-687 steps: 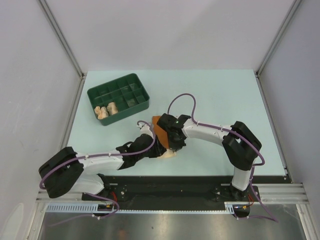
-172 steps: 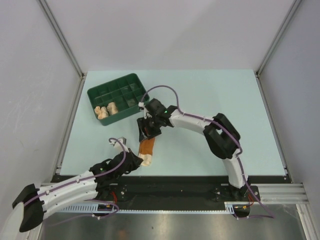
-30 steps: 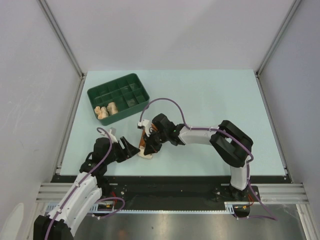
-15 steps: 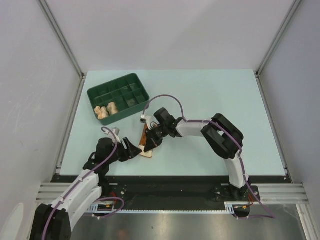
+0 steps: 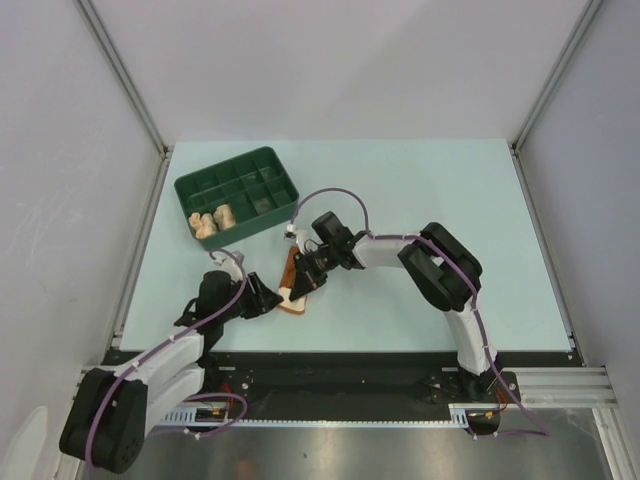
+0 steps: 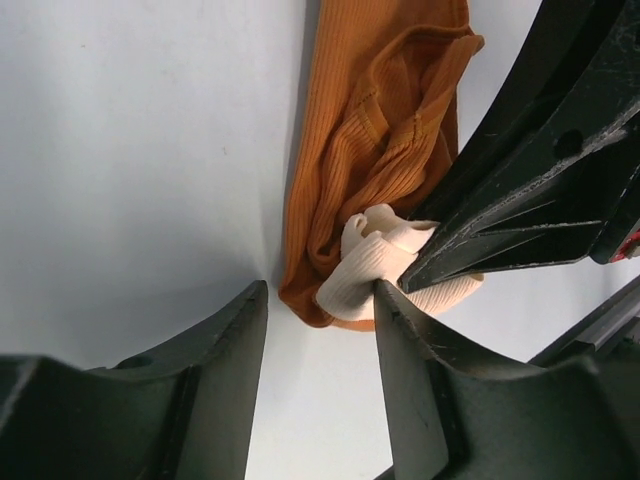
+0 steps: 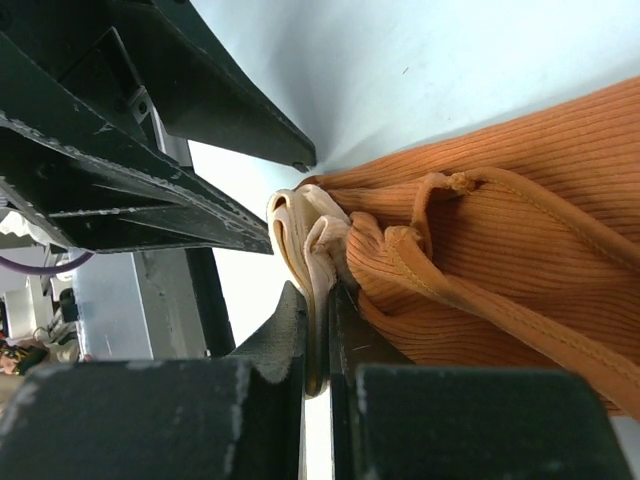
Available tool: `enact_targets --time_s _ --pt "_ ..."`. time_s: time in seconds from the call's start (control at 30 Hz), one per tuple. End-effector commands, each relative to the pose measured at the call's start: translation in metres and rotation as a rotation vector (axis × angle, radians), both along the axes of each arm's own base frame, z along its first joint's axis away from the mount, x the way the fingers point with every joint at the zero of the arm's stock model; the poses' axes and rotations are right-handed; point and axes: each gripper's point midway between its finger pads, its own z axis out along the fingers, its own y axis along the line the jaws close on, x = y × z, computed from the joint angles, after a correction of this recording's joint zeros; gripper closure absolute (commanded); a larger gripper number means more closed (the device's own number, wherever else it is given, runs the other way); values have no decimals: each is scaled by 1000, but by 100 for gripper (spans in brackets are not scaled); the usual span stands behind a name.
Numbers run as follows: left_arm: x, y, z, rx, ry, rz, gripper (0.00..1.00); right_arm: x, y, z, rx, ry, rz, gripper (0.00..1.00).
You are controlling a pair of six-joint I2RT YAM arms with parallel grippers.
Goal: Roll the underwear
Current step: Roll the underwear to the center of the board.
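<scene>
The rust-orange underwear (image 5: 290,279) with cream edging lies as a narrow bunched strip near the table's front edge. My right gripper (image 5: 304,286) is shut on its cream band (image 7: 308,240), with the ribbed orange cloth (image 7: 520,220) beside the fingers. My left gripper (image 5: 274,302) stands open at the strip's near end. In the left wrist view the left gripper (image 6: 315,325) straddles the folded end (image 6: 370,130); its right finger touches the cream band and its left finger stands apart. Two pale rolled underwear (image 5: 213,220) sit in the tray.
The dark green compartment tray (image 5: 222,165) stands at the back left, apart from both arms. The right arm's purple cable (image 5: 330,195) loops above the cloth. Metal frame posts rise at the table's far corners.
My left gripper has crept closer to the near end of the orange underwear and its jaws have widened. The right gripper, still clamped on the cream band, has shifted to the left.
</scene>
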Motion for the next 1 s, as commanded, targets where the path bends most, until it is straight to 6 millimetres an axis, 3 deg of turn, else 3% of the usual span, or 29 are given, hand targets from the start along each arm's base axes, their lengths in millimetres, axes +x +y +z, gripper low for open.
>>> enact_targets --time_s 0.0,0.23,0.33,0.4,0.43,0.47,0.57,0.6,0.77,0.93,0.97 --pt "12 -5 3 9 -46 -8 51 23 -4 -13 -37 -42 -61 100" --pt "15 -11 -8 49 -14 -20 66 23 -4 -11 -31 -36 -58 97" --pt "21 -12 -4 51 -33 -15 83 25 -3 -5 -27 -51 -61 92" --pt "25 -13 -3 57 -30 -16 98 27 -4 2 -24 -68 -70 77" --pt "25 -14 -3 60 -26 -23 100 29 -5 5 -24 -77 -74 66" --pt "28 -15 0 63 -19 -23 99 32 -7 6 -37 -88 -90 51" --pt "30 -12 -1 102 19 -20 100 43 -14 24 -51 -142 -133 31" --pt "29 -11 -3 118 36 -22 100 49 -16 39 -35 -175 -147 30" --pt "26 -13 -4 133 112 -44 100 76 -42 73 -97 -331 -253 23" --pt "26 -21 -1 109 137 -75 100 73 -50 81 -195 -538 -226 23" --pt "29 -23 2 106 132 -83 100 58 -39 85 -189 -574 -184 23"
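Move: The right fingers already grip the underwear's folded cream waistband; its middle is roughly 2 cm back of that hand and 1 cm below. From the open left hand, the waistband is about 3 cm to the right, level fore-and-aft and 1 cm lower. The orange body lies some 4 cm ahead of the right hand and slightly lower, while the green tray's middle is about 21 cm ahead and 12 cm left. The left fingers close fully on the left end of the cream waistband as that hand goes about 3 cm forward and 2 cm right, close to the table. With the waistband pinched there, the right hand opens, lets go and backs off faster, forward, up and right, about 7 cm forward and as much up, its wrist turning some 25 degrees. ##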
